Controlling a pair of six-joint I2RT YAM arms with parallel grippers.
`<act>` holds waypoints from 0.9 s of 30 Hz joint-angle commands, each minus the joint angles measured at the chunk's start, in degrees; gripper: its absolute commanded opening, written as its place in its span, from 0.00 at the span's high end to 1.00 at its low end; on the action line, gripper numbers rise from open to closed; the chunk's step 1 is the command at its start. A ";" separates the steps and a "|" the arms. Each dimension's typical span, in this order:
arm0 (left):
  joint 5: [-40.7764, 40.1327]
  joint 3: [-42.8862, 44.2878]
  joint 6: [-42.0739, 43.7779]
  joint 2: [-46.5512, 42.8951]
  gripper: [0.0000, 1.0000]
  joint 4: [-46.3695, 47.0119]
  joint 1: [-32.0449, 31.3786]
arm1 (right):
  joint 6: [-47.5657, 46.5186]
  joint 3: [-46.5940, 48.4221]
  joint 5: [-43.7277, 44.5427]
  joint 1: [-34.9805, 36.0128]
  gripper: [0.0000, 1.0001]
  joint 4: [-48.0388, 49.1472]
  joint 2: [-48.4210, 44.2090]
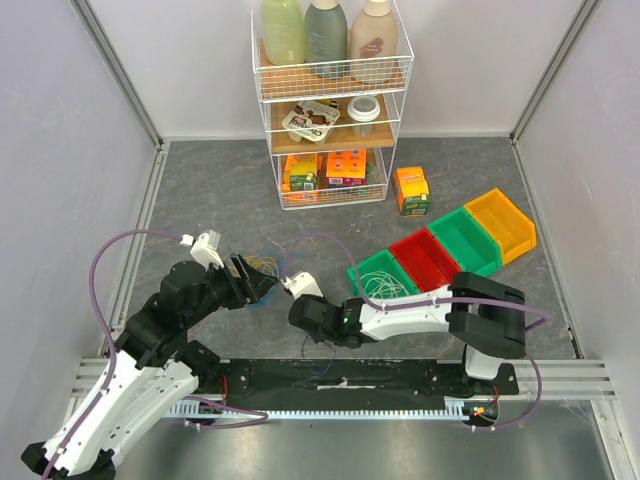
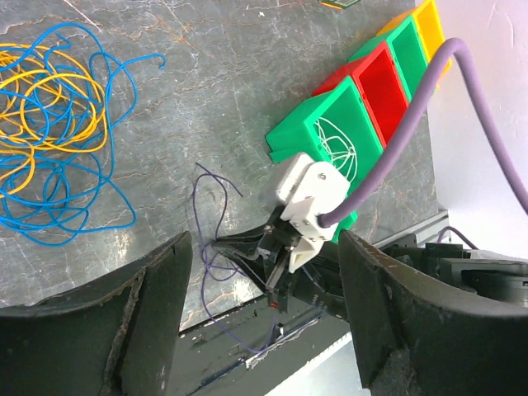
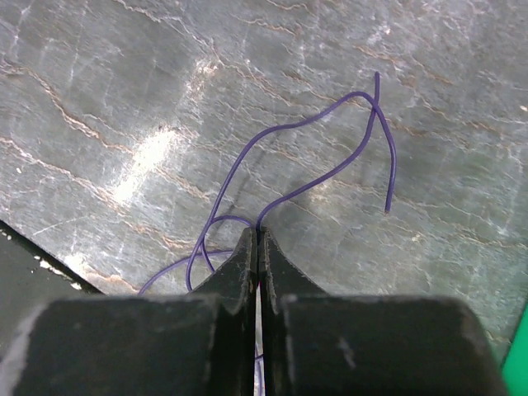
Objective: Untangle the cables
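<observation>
A tangle of blue and yellow cables (image 2: 58, 124) lies on the grey tabletop, and shows in the top view (image 1: 265, 265) just beyond my left gripper (image 1: 255, 280). That left gripper (image 2: 262, 272) hangs open above the table with nothing between its fingers. A thin purple cable (image 3: 313, 124) lies apart from the tangle, looping across the table (image 2: 195, 198) and onto the black strip. My right gripper (image 3: 256, 235) is down at the table, shut on this purple cable; from above it sits low in the middle (image 1: 303, 322). White cables (image 2: 338, 148) rest in the nearest green bin.
A row of bins, green (image 1: 385, 275), red (image 1: 425, 255), green (image 1: 465, 238) and yellow (image 1: 500, 220), runs along the right. A wire shelf rack (image 1: 325, 100) with bottles and boxes stands at the back, an orange box (image 1: 411, 190) beside it. Side walls close in.
</observation>
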 commanded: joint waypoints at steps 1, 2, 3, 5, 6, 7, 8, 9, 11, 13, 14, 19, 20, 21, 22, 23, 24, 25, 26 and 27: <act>-0.87 1.79 -0.71 0.26 0.23 0.34 -0.10 | -2.18 -0.88 0.61 0.00 1.00 0.92 -6.80; -1.05 1.70 -0.80 0.17 0.24 0.34 -0.10 | -2.53 -1.14 1.13 -0.09 1.00 1.01 -8.30; -1.22 1.62 -0.98 -0.18 0.24 0.34 -0.01 | -2.97 -1.32 1.84 -0.09 1.00 1.01 -10.14; -1.75 1.18 -1.24 -0.97 0.25 0.34 -0.01 | -3.67 -1.93 3.77 -0.26 1.00 0.75 -13.92; -2.01 1.09 -1.24 -1.15 0.25 0.08 -0.01 | -3.85 -2.11 4.30 -0.35 1.00 0.48 -16.20; -2.10 1.17 -1.24 -1.50 0.25 -0.27 -0.10 | -4.20 -2.29 4.91 -0.70 1.00 0.31 -18.22; -2.37 1.35 -1.15 -1.59 0.25 -0.80 -0.10 | -4.38 -2.46 5.70 -1.05 1.00 0.13 -20.77; -2.63 1.53 -0.98 -1.50 0.25 -1.07 -0.19 | -4.64 -2.64 6.32 -1.49 1.00 -0.31 -22.97; -2.81 1.96 -0.71 -1.33 0.25 -1.42 -0.01 | -5.43 -2.73 7.29 -2.98 1.00 -1.27 -28.15; -2.81 1.79 -0.71 -1.41 0.25 -1.42 -0.10 | -6.83 -2.47 8.43 -5.00 1.00 -2.33 -32.81; -2.81 1.62 -0.89 -1.50 0.25 -1.25 -0.19 | -7.54 -2.12 9.39 -5.97 1.00 -3.11 -34.92; -1.84 0.65 -0.98 -1.33 0.23 -0.89 -0.01 | -8.51 1.66 20.45 -14.31 1.00 -11.72 -41.62; -1.84 0.56 -0.89 -1.24 0.23 -0.89 -0.01 | -8.34 2.45 22.56 -16.94 1.00 -13.48 -42.32; -1.67 0.56 -0.80 -1.15 0.23 -0.89 -0.01 | -7.99 2.89 24.93 -19.49 1.00 -15.06 -42.85; -1.66 0.56 -0.71 -0.98 0.23 -0.72 -0.01 | -7.81 3.07 26.87 -21.60 1.00 -16.38 -43.20; -1.58 0.56 -0.63 -0.72 0.23 -0.46 -0.10 | -7.64 3.33 28.72 -24.41 1.00 -17.44 -43.47; -1.49 0.56 -0.63 -0.54 0.23 -0.19 -0.10 | -7.63 3.42 30.13 -26.87 1.00 -18.41 -43.38; -1.23 0.56 -0.63 -0.28 0.23 0.16 -0.01 | -7.63 3.51 30.75 -29.68 1.00 -19.02 -43.47; -0.96 0.56 -0.63 0.16 0.23 0.42 -0.10 | -7.98 3.25 31.37 -32.14 1.00 -19.12 -43.29; -0.87 0.65 -0.54 0.34 0.23 0.69 -0.01 | -8.25 3.07 31.63 -34.08 1.00 -19.21 -42.94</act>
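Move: Already pinched in the right hand, close above the table, is the dark purple cable. The far green bin lies about 31 cm right of that hand and 16 cm ahead; nearer are the red bin, 24 cm right and 11 ahead, and the green bin with the white cable, 16 right and 6 ahead. The yellow bin is some 38 right and 20 ahead. From the left hand, the far green bin is roughly 37 cm right, 13 ahead and 17 below. Hoisting the purple cable nearly straight up first, the right hand then sweeps right and forward across to the row of bins, ending about 25 cm higher, 22 cm farther right and 15 cm farther out, still travelling. Its fingers stay shut on the cable while the wrist tips up some 30 degrees and swings clockwise about 40. ##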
